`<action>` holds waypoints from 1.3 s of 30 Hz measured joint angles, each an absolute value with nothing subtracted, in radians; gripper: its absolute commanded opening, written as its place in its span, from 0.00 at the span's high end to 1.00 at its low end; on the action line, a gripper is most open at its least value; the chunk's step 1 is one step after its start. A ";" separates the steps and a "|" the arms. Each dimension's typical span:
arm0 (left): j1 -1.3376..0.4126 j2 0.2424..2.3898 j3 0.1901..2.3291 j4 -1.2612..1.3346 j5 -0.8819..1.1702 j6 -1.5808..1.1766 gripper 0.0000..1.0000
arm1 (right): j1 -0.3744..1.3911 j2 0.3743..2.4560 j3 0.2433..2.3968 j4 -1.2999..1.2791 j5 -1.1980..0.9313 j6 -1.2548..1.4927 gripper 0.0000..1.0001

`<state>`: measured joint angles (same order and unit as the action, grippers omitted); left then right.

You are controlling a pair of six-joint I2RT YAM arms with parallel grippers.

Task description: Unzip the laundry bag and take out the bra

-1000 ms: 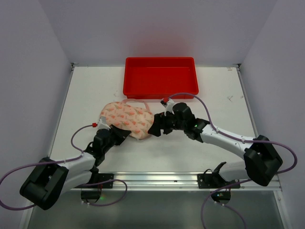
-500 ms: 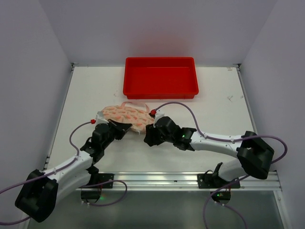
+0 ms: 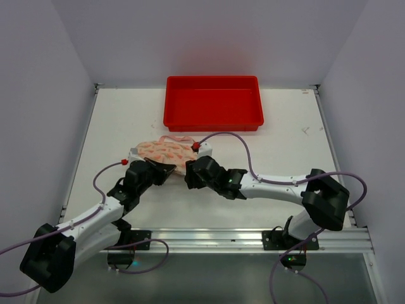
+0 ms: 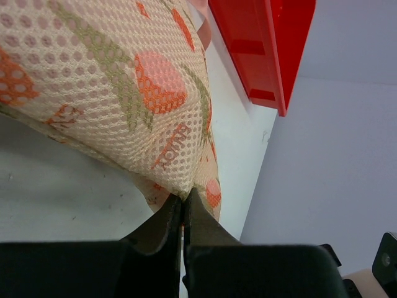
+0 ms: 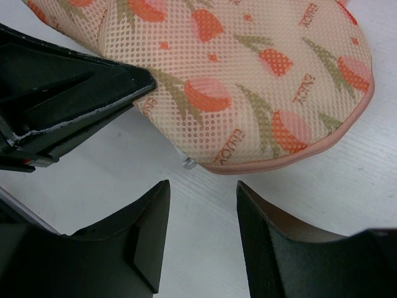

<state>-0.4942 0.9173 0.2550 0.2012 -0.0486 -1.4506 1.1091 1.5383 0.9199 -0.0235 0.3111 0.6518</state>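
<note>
The laundry bag (image 3: 163,149), cream mesh with salmon tulip print, lies zipped shut on the white table, left of centre. My left gripper (image 3: 166,168) is shut on a fold of the bag's mesh (image 4: 111,93) at its near edge, jaws pressed together (image 4: 184,200). My right gripper (image 5: 202,184) stands open just short of the bag's pink zip rim (image 5: 291,158), with only bare table between its fingers. A small metal zip pull (image 5: 191,164) pokes out under the rim, just ahead of the gap. The bra is hidden.
A red tray (image 3: 213,120) stands at the back centre of the table, just beyond the bag, and shows in the left wrist view as the tray's wall (image 4: 260,43). The two grippers are close together at the bag's near side. Pale walls enclose the table.
My left gripper has shut on the bag's near edge. My right arm has swung left and nearer, down to the bag's near rim, and its jaws have narrowed. The bag's near edge has lifted, and its far edge has come slightly nearer.
</note>
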 measured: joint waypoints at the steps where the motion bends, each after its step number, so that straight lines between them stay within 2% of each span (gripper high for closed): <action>1: -0.495 0.920 0.256 0.199 -0.049 -1.454 1.00 | 1.111 1.547 0.927 -0.025 0.322 0.656 0.52; 9: -0.505 0.951 0.278 0.193 -0.060 -1.474 1.00 | 1.146 1.589 0.976 -0.060 0.381 0.697 0.59; 29: -0.534 0.984 0.324 0.192 -0.067 -1.485 1.00 | 1.150 1.651 1.039 -0.120 0.501 0.754 0.66; 33: -0.537 0.984 0.324 0.192 -0.068 -1.485 1.00 | 1.150 1.662 1.052 -0.120 0.524 0.757 0.71; 39: -0.539 0.984 0.324 0.192 -0.069 -1.486 1.00 | 1.150 1.670 1.053 -0.123 0.549 0.758 0.89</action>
<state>-0.5392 0.9836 0.3237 0.1921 -0.0689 -1.4857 1.1500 1.6699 1.0527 -0.1230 0.5488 0.7578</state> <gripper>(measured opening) 0.019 0.164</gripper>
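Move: The zipper pull hangs from the held edge of the laundry bag, roughly 2 cm ahead of the right gripper, 2 cm to its left and 2 cm lower. The left gripper's tips, pinching the bag, are some 3 cm ahead and 5 cm left of the right gripper; from them the pull lies about 3 cm right, 1 cm back and 2 cm below. The bag's middle is about 6 cm ahead of the right gripper, 8 cm left and 3 cm lower. Ease the right gripper forward about 2.5 cm and slightly down onto the zipper pull, turning it some 10 degrees clockwise while its half-open fingers narrow almost shut around the small metal tab. Keep the left gripper's pinch on the bag and bring that edge about 1.5 cm to the right and 1 cm up, towards the right fingers. ##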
